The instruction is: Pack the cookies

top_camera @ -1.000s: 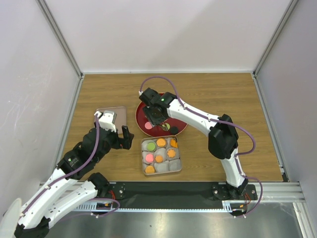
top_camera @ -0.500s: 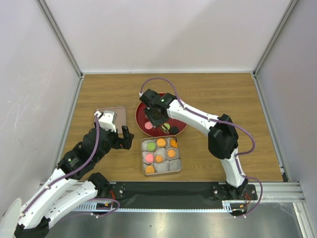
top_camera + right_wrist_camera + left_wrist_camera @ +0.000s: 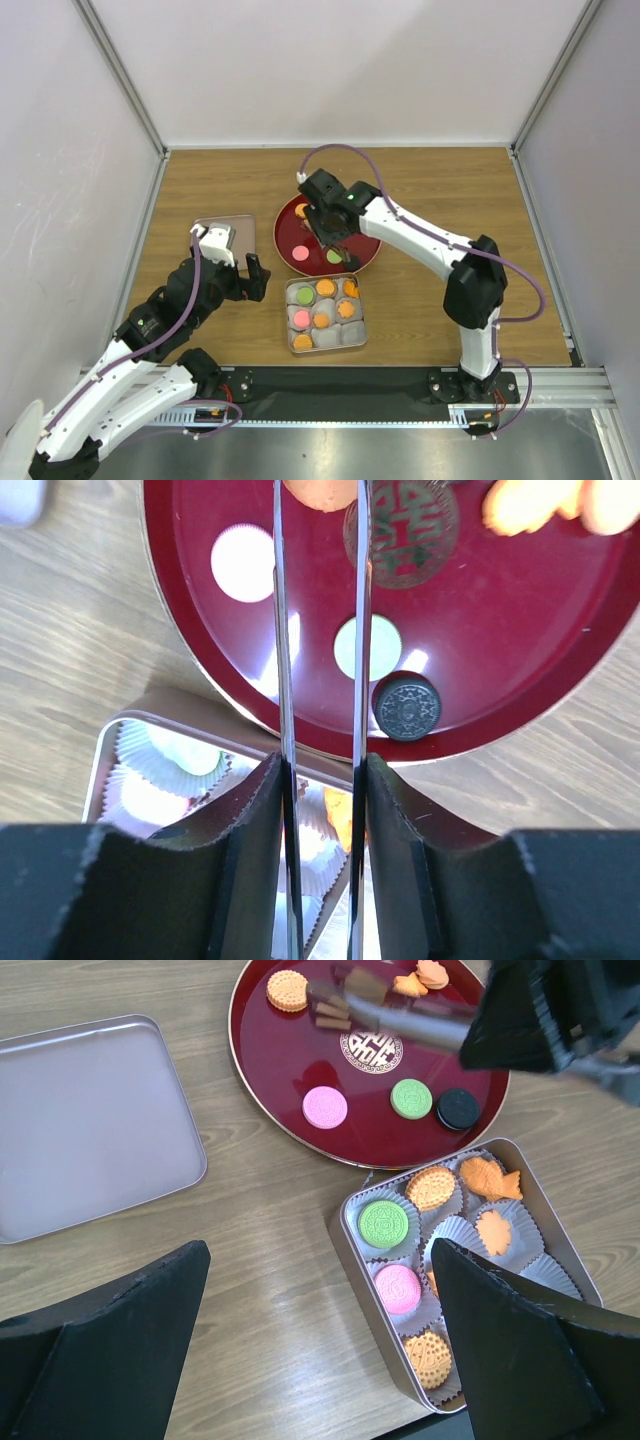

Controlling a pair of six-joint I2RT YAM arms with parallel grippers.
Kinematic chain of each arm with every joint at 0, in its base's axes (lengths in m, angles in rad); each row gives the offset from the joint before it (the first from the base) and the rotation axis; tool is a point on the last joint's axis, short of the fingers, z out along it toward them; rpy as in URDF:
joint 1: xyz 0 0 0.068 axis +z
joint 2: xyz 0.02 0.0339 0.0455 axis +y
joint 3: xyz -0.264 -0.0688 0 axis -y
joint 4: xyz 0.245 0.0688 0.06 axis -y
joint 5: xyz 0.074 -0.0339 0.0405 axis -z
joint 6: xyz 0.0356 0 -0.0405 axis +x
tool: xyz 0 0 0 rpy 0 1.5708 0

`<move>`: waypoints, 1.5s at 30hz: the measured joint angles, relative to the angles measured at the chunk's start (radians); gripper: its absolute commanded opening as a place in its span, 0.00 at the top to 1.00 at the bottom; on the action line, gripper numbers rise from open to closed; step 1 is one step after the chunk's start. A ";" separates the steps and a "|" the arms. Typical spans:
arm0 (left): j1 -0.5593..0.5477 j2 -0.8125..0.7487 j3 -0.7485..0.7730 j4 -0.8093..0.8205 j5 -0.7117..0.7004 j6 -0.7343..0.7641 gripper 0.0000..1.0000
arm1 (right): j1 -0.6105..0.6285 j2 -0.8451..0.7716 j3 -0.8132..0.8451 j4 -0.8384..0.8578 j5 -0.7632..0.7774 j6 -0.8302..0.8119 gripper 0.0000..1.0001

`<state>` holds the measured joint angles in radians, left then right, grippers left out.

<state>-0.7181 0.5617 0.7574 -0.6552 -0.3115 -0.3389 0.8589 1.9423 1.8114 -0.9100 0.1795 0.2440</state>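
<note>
The cookies lie on a red round plate (image 3: pixel 285 235) and in paper cups in a square tin (image 3: pixel 288 315). On the plate I see a pink (image 3: pixel 325 1107), a green (image 3: pixel 411 1098), a black (image 3: pixel 459 1109) and a round orange cookie (image 3: pixel 287 990). My right gripper (image 3: pixel 322 765) hangs over the plate, shut on metal tongs (image 3: pixel 358 600). The tongs' blades hold an orange cookie (image 3: pixel 320 490) between them, lifted above the plate. My left gripper (image 3: pixel 318 1250) stands open over bare wood, left of the tin.
The tin's flat lid (image 3: pixel 90 1120) lies on the table to the left of the plate. The tin holds green (image 3: pixel 385 1224), pink (image 3: pixel 398 1289) and several orange cookies. White walls enclose the table on three sides.
The right arm has swung toward the plate's far side and its elbow has moved right. The tongs' blades have drawn closer together. The left arm has not moved.
</note>
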 measured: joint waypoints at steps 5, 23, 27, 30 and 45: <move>0.000 0.000 0.000 0.000 0.000 0.000 0.00 | -0.008 -0.065 -0.020 0.014 0.000 0.010 0.64; 0.000 0.000 0.000 0.000 0.000 0.000 0.00 | 0.058 -0.549 -0.285 -0.093 -0.129 0.039 0.65; 0.000 0.000 0.000 0.000 0.000 0.000 0.00 | 0.126 -0.675 -0.378 -0.147 -0.148 0.077 0.65; 0.000 0.000 0.000 0.000 0.000 0.000 0.00 | 0.177 -0.723 -0.439 -0.182 -0.157 0.109 0.65; 0.000 0.008 0.000 0.000 0.000 0.000 0.00 | 0.353 -0.758 -0.628 -0.197 -0.191 0.241 0.64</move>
<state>-0.7181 0.5694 0.7574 -0.6548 -0.3115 -0.3393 1.2121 1.1847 1.1831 -1.1072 -0.0116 0.4854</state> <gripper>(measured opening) 0.996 0.384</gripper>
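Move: My right hand already has an orange cookie off the plate, clamped in the tips of the tongs. It is bound for the empty middle cup of the box's near row, about 21 cm back, 1 cm to the left and 14 cm below. At that same depth the empty right cup lies 19 cm back and 6 cm right, and the near-left orange cookie 22 cm back and 7 cm left. From my left hand the middle cup is roughly 10 cm back, 15 cm right and 20 cm down. Keeping the tongs shut on the orange cookie, my right hand climbs from over the plate and sweeps back about 25 cm and some 10 cm to the right. It arcs roughly 10 cm up, then sinks about 7 cm towards the box's near row, while the wrist tips the fingers back towards me some 15 degrees and turns a little counter-clockwise. ##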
